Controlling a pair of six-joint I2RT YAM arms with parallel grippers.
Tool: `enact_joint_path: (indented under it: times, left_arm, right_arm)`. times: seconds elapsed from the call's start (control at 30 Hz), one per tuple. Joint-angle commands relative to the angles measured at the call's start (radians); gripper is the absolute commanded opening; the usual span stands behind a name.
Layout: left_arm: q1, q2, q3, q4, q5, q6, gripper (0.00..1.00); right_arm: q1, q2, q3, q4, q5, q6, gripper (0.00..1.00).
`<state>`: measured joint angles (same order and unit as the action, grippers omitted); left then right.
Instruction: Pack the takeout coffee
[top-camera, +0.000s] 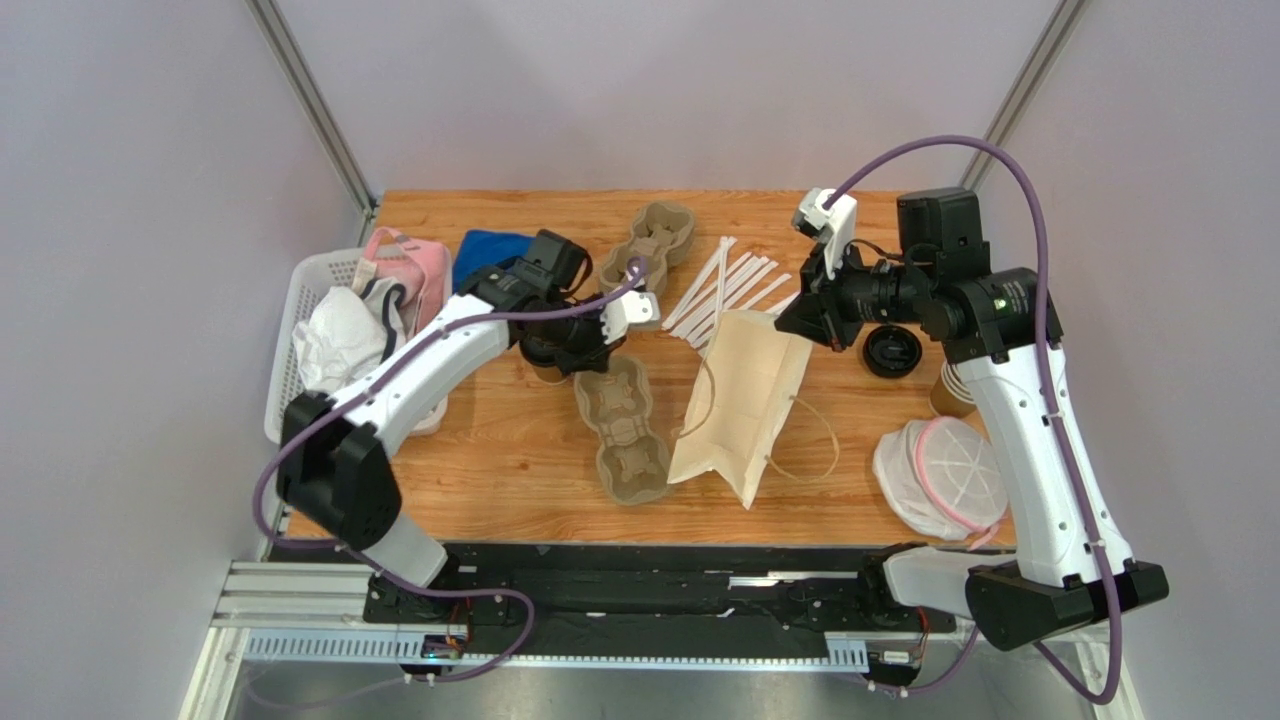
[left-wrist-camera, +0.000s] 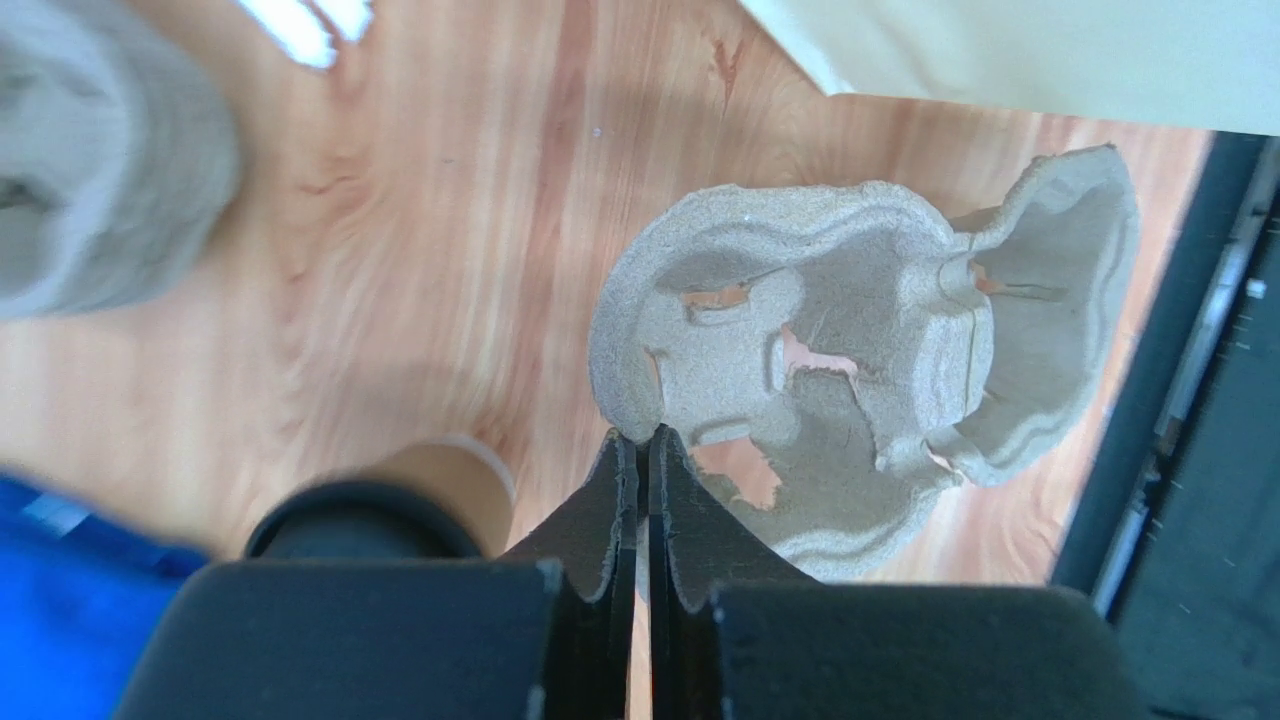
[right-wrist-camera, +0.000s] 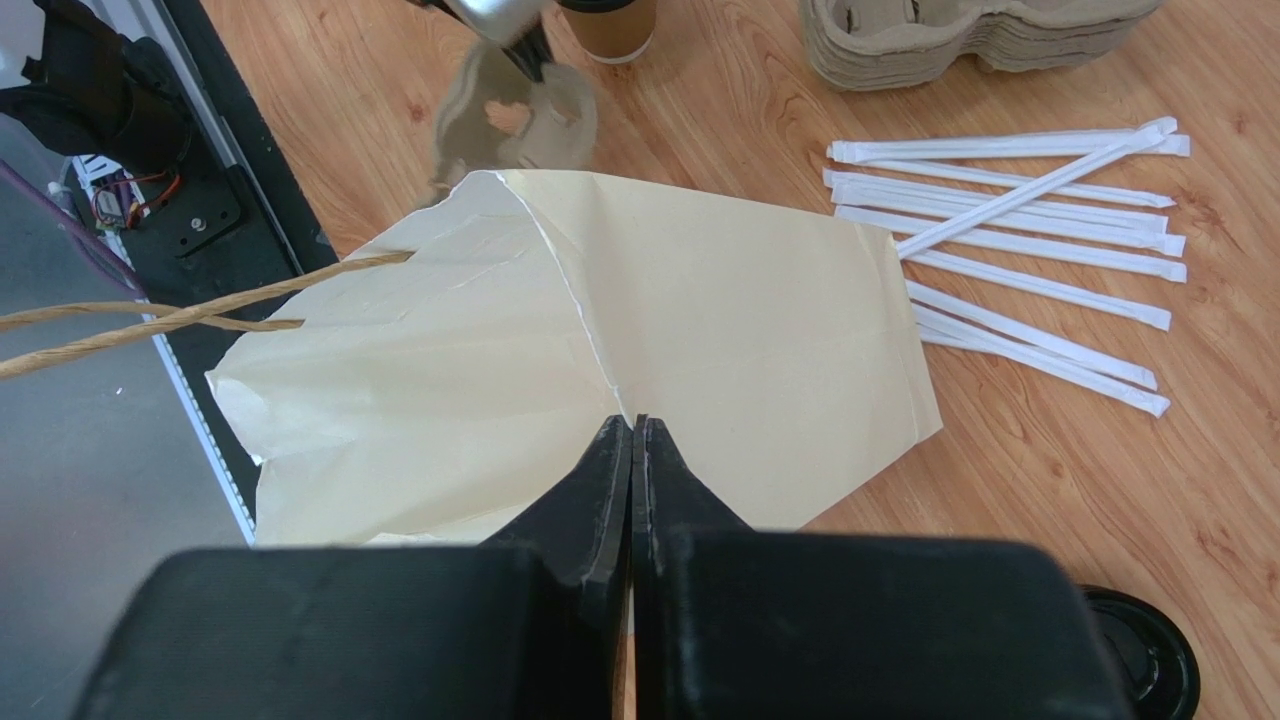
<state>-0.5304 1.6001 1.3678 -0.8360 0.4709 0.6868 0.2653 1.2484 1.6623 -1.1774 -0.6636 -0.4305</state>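
Observation:
The takeout coffee (top-camera: 546, 369), a tan cup with a black lid, stands on the table, half hidden under my left arm. It shows low left in the left wrist view (left-wrist-camera: 361, 518) and at the top edge of the right wrist view (right-wrist-camera: 609, 27). My left gripper (top-camera: 591, 365) (left-wrist-camera: 646, 435) is just right of it, shut on the rim of a grey pulp cup carrier (top-camera: 624, 435) (left-wrist-camera: 842, 375) (right-wrist-camera: 504, 120). The cream paper bag (top-camera: 739, 405) (right-wrist-camera: 721, 300) lies mid-table. My right gripper (top-camera: 789, 321) (right-wrist-camera: 633, 423) is shut on nothing, high above it.
A stack of pulp carriers (top-camera: 651, 245) and wrapped straws (top-camera: 729, 285) lie at the back. A loose black lid (top-camera: 891, 351), lidless cups (top-camera: 950, 390) and white mesh caps (top-camera: 939, 477) sit on the right. A white basket (top-camera: 295, 323) of cloths stands at the left edge.

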Motion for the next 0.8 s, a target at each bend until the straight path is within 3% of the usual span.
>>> enact_joint_path:
  times: [0.0,0.13,0.3,0.43,0.53,0.77]
  left_arm:
    - [0.027,-0.178,0.091,-0.116,-0.011,-0.027,0.0]
    - [0.101,-0.236,0.292,-0.204,-0.05,-0.07,0.0]
    - [0.104,-0.218,0.666,-0.215,-0.136,-0.159,0.0]
    - [0.101,-0.178,0.893,-0.215,-0.104,-0.211,0.0]
    - [0.043,-0.184,0.981,-0.189,-0.115,-0.202,0.0]
    - [-0.262,-0.197,0.988,-0.132,-0.343,-0.092,0.0]
  right_arm:
    - [0.002,-0.041,-0.007,0.03,-0.016,0.029,0.0]
    - [0.002,-0.046,-0.019,0.038,-0.027,0.047,0.0]
    - [0.003,-0.041,-0.023,0.05,-0.039,0.073,0.0]
    - [0.005,-0.027,-0.015,0.053,-0.03,0.101,0.0]
    - [0.009,-0.017,-0.007,0.077,0.008,0.133,0.0]
    - [0.02,0.04,0.047,0.082,0.042,0.211,0.0]
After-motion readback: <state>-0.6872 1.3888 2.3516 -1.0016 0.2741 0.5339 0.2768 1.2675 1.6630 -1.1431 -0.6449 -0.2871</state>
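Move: My left hand already has the empty cup carrier pinched by one end, clear of the table. The paper bag it is meant for has its middle about 21 cm to my right and 4 cm back, roughly level in height. The lidded coffee cup stands some 3 cm ahead and 4 cm left, the straws 11 cm ahead and 20 cm right. The bag's middle is 7 cm left of my right hand, level fore and aft, 18 cm below. I sweep my left hand steeply up by some 40 cm, keeping the carrier pinched, bowing about 5 cm to the left and then returning, and easing 7 cm back late in the rise. Meanwhile I tip the fingers up from steeply down to about level, pointing right and forward. My right hand stays nearly in place, still pinching the bag. ##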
